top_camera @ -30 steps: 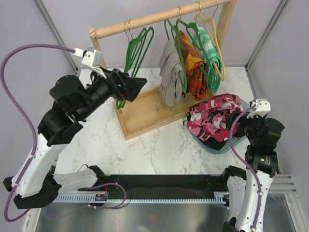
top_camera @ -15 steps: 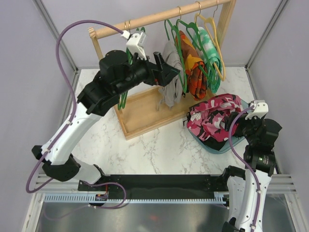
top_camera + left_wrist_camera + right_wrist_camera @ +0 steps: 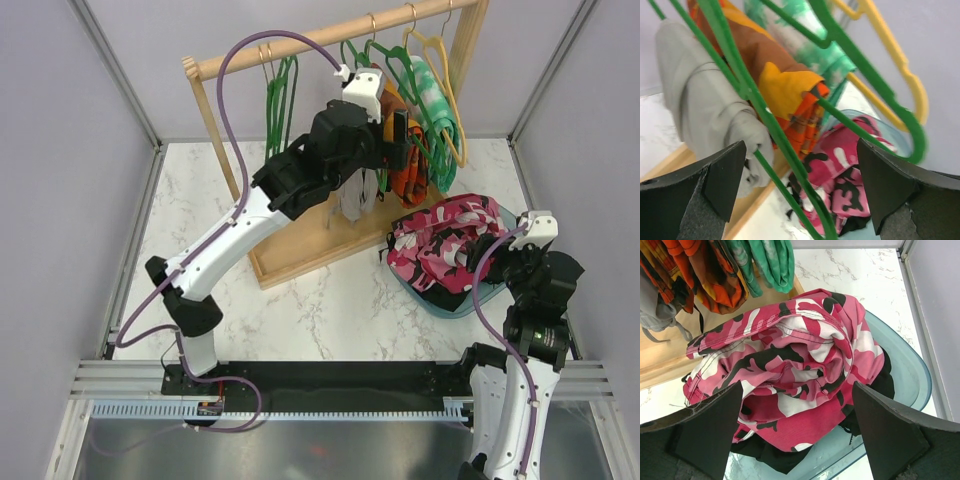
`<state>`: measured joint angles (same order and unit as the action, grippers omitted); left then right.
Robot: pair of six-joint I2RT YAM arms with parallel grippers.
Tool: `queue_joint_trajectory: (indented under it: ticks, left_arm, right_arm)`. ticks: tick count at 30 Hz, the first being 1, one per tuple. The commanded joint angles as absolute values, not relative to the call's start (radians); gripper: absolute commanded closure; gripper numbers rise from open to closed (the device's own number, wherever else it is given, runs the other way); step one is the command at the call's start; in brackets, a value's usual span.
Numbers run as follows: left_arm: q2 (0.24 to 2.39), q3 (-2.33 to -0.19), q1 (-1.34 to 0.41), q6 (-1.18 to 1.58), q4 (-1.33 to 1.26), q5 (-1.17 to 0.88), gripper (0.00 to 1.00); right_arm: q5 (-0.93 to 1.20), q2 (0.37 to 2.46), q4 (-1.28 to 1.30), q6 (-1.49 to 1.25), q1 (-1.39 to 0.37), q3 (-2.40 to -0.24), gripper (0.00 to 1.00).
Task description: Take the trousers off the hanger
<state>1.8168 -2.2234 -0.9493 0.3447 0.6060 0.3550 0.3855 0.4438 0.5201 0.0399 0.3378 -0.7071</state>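
Note:
Grey trousers (image 3: 351, 203) (image 3: 705, 110) hang on a green hanger (image 3: 765, 120) from the wooden rail (image 3: 300, 45). To their right hang orange-patterned trousers (image 3: 405, 165) (image 3: 790, 95) and green-white trousers (image 3: 432, 100) (image 3: 810, 45). My left gripper (image 3: 802, 175) is open, raised at the rail right in front of the grey and orange trousers, holding nothing; the green hanger's wires cross between its fingers. Pink camouflage trousers (image 3: 445, 245) (image 3: 790, 365) lie bunched on black trousers (image 3: 770, 460) in a pale blue basin (image 3: 912, 385). My right gripper (image 3: 797, 430) hovers open over that pile.
Empty green hangers (image 3: 280, 100) hang at the rail's left end. A yellow hanger (image 3: 900, 65) hangs at the right end. The rack stands on a wooden base tray (image 3: 290, 240) on the marble table (image 3: 330, 300). Metal frame posts and grey walls enclose the table.
My left arm has swung right along the rail, from the empty green hangers to the grey and orange trousers. The right arm has stayed over the basin.

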Motion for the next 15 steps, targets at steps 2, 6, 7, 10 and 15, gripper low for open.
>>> queue_joint_trajectory:
  ticks: [2,6,7,10,15]
  left_arm:
    - [1.861,-2.293,-0.951,0.229,0.635,0.540,0.02]
    - [1.868,-2.293,-0.951,0.207,0.634,0.577,0.11]
    - [1.865,-2.293,-0.951,0.193,0.634,0.583,0.18]
    - [1.855,-2.287,-0.951,0.169,0.637,0.600,0.34]
    - [1.825,-2.258,-0.951,0.137,0.637,0.620,0.68]
  right_arm:
    - [0.367,0.434,0.479,0.031,0.341,-0.701,0.02]
    - [0.365,0.431,0.480,0.029,0.339,-0.701,0.02]
    - [0.365,0.431,0.480,0.029,0.339,-0.703,0.02]
    - [0.365,0.430,0.482,0.029,0.337,-0.701,0.02]
    - [0.367,0.428,0.482,0.029,0.337,-0.703,0.02]
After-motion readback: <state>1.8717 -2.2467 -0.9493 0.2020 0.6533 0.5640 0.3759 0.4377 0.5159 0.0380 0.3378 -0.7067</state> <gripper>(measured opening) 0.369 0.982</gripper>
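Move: The near arm of the green hanger carrying the grey trousers runs just beyond the left hand's open fingers, about 4 cm ahead, 2 cm left and 2 cm below. The grey trousers hang some 7 cm ahead and 5 cm left, the orange trousers about 10 cm ahead and 4 cm right, both roughly 10 cm lower; the orange trousers' hanger is 6 cm ahead, 6 cm right, 2 cm lower. From the right hand, that grey-trousers hanger arm is around 15 cm forward, 21 cm left and 16 cm up. Forward and down at first, then easing off to the left, the left hand travels about 5 cm in all to bring the grey-trousers hanger's near arm between its fingers. Its left side rolls up and it swings counter-clockwise, some 15 degrees together, while the fingers close from wide open to roughly a third around the green bar; a firm pinch can't be seen yet. ##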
